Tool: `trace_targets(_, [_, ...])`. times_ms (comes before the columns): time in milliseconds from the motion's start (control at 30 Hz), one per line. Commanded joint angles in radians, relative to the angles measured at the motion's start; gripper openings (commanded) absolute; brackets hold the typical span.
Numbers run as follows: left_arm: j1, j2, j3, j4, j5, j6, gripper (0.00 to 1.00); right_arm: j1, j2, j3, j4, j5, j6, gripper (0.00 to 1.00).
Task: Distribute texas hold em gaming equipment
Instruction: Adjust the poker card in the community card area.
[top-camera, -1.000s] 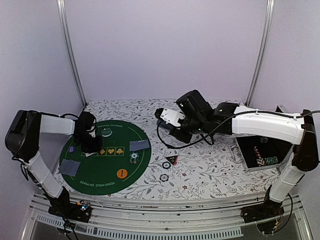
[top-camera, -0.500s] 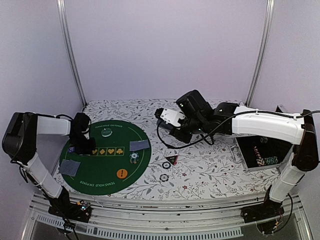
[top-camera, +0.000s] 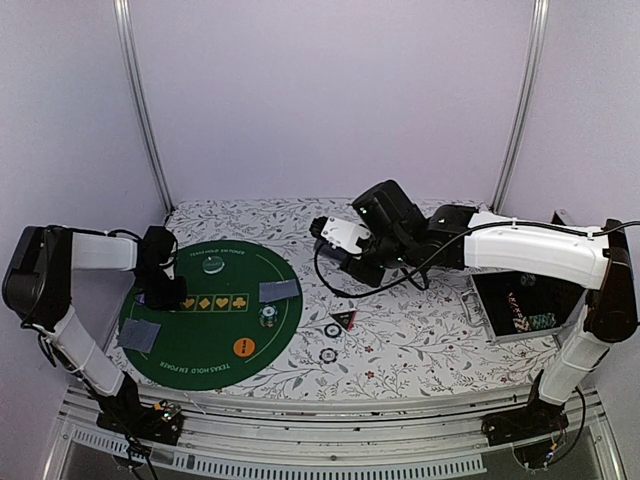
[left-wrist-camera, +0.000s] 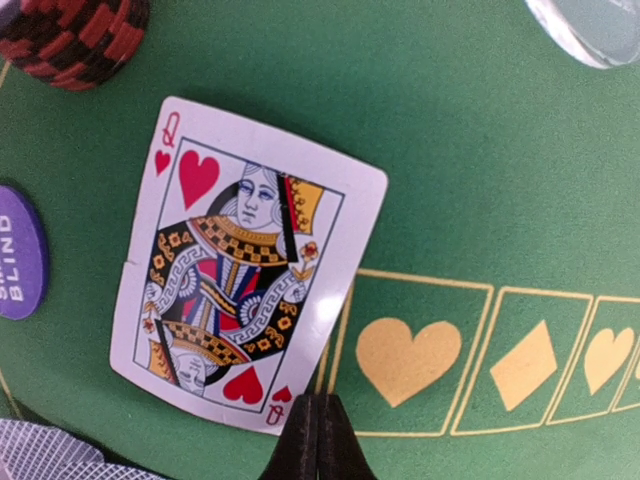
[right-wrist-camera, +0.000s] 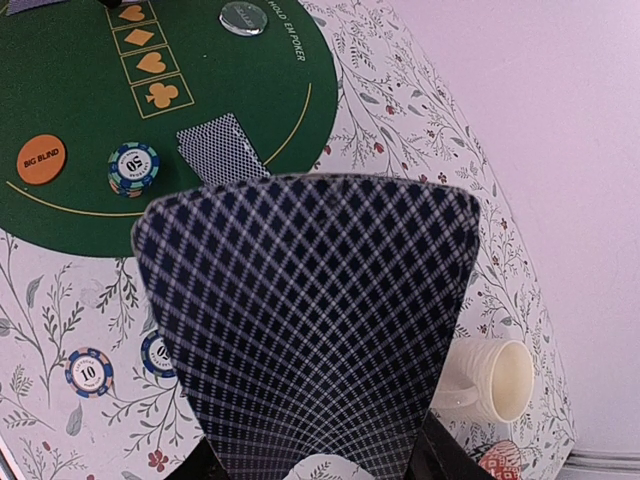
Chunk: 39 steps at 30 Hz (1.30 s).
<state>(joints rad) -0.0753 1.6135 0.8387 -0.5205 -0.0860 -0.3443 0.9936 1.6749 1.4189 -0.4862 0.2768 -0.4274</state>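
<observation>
A face-up queen of hearts (left-wrist-camera: 245, 265) lies flat on the green poker mat (top-camera: 215, 365), beside the printed suit boxes. My left gripper (left-wrist-camera: 318, 440) is shut, its tips just over the card's near corner (top-camera: 165, 292). Around it are a purple small-blind disc (left-wrist-camera: 15, 255), a red-and-black chip stack (left-wrist-camera: 75, 35) and a clear disc (left-wrist-camera: 595, 25). My right gripper (right-wrist-camera: 320, 465) hovers above the floral table (top-camera: 340, 235), shut on a deck of grey-blue-backed cards (right-wrist-camera: 310, 320). On the mat lie face-down cards (top-camera: 280, 290) (top-camera: 138, 334), a chip stack (top-camera: 267, 316) and an orange button (top-camera: 244, 347).
A black-and-red triangular marker (top-camera: 345, 320) and two loose chips (top-camera: 331, 329) (top-camera: 327, 354) lie right of the mat. An open case (top-camera: 520, 310) with chips stands at the right. A cream mug (right-wrist-camera: 495, 380) and a red-patterned dish (right-wrist-camera: 505, 462) sit below my right wrist.
My left gripper has drawn back to the left along the mat, still shut. The right arm and its deck have not moved.
</observation>
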Motion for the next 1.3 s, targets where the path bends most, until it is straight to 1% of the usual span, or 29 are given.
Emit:
trace_targets(0, [0.009,-0.037,-0.004,0.012,0.090,0.031,0.02,-0.005,-0.032,-0.004,0.005,0.006,0.006,0.45])
trace_targets(133, [0.009,-0.017,0.049,0.049,0.146,0.053,0.04,-0.004,-0.026,0.003,0.003,0.006,0.006,0.45])
trace_targets(367, [0.015,0.105,0.133,0.050,0.078,0.057,0.03,-0.005,-0.032,0.005,-0.006,0.009,0.013,0.45])
trace_targets(467, [0.019,0.146,0.167,0.052,0.070,0.053,0.03,-0.005,-0.031,0.005,-0.010,0.011,0.013,0.45])
trace_targets(600, [0.026,0.189,0.183,0.045,0.047,0.053,0.03,-0.004,-0.033,0.005,-0.014,0.016,0.016,0.45])
trace_targets(1000, [0.060,0.204,0.195,0.048,0.005,0.051,0.03,-0.005,-0.032,0.006,-0.017,0.019,0.016,0.45])
trace_targets(1267, [0.065,0.202,0.198,0.051,0.024,0.056,0.03,-0.005,-0.035,0.006,-0.025,0.016,0.019,0.45])
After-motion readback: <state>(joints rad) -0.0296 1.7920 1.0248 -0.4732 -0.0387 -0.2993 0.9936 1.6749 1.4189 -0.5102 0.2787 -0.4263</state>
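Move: The queen of hearts lies just beyond the left fingertips, its middle about 4 cm ahead and 2 cm left, practically at fingertip height. The first heart box of the printed row is some 3 cm right and 1 cm ahead. The small blind chip sits about 9 cm left and 5 cm ahead, the red chip stack roughly 7 cm left and 12 cm ahead. From the right hand the queen is about 38 cm left, 5 cm ahead and 20 cm below. Forward in a low arc: the left hand comes free of the queen's near right corner, swings about 2 cm right and lifts about 1.5 cm while travelling some 5 cm forward along the card's right side. It comes down by the far right corner, then, fingers still practically shut and pointing down, slides slowly left about 2 cm, pushing the card's edge there. ##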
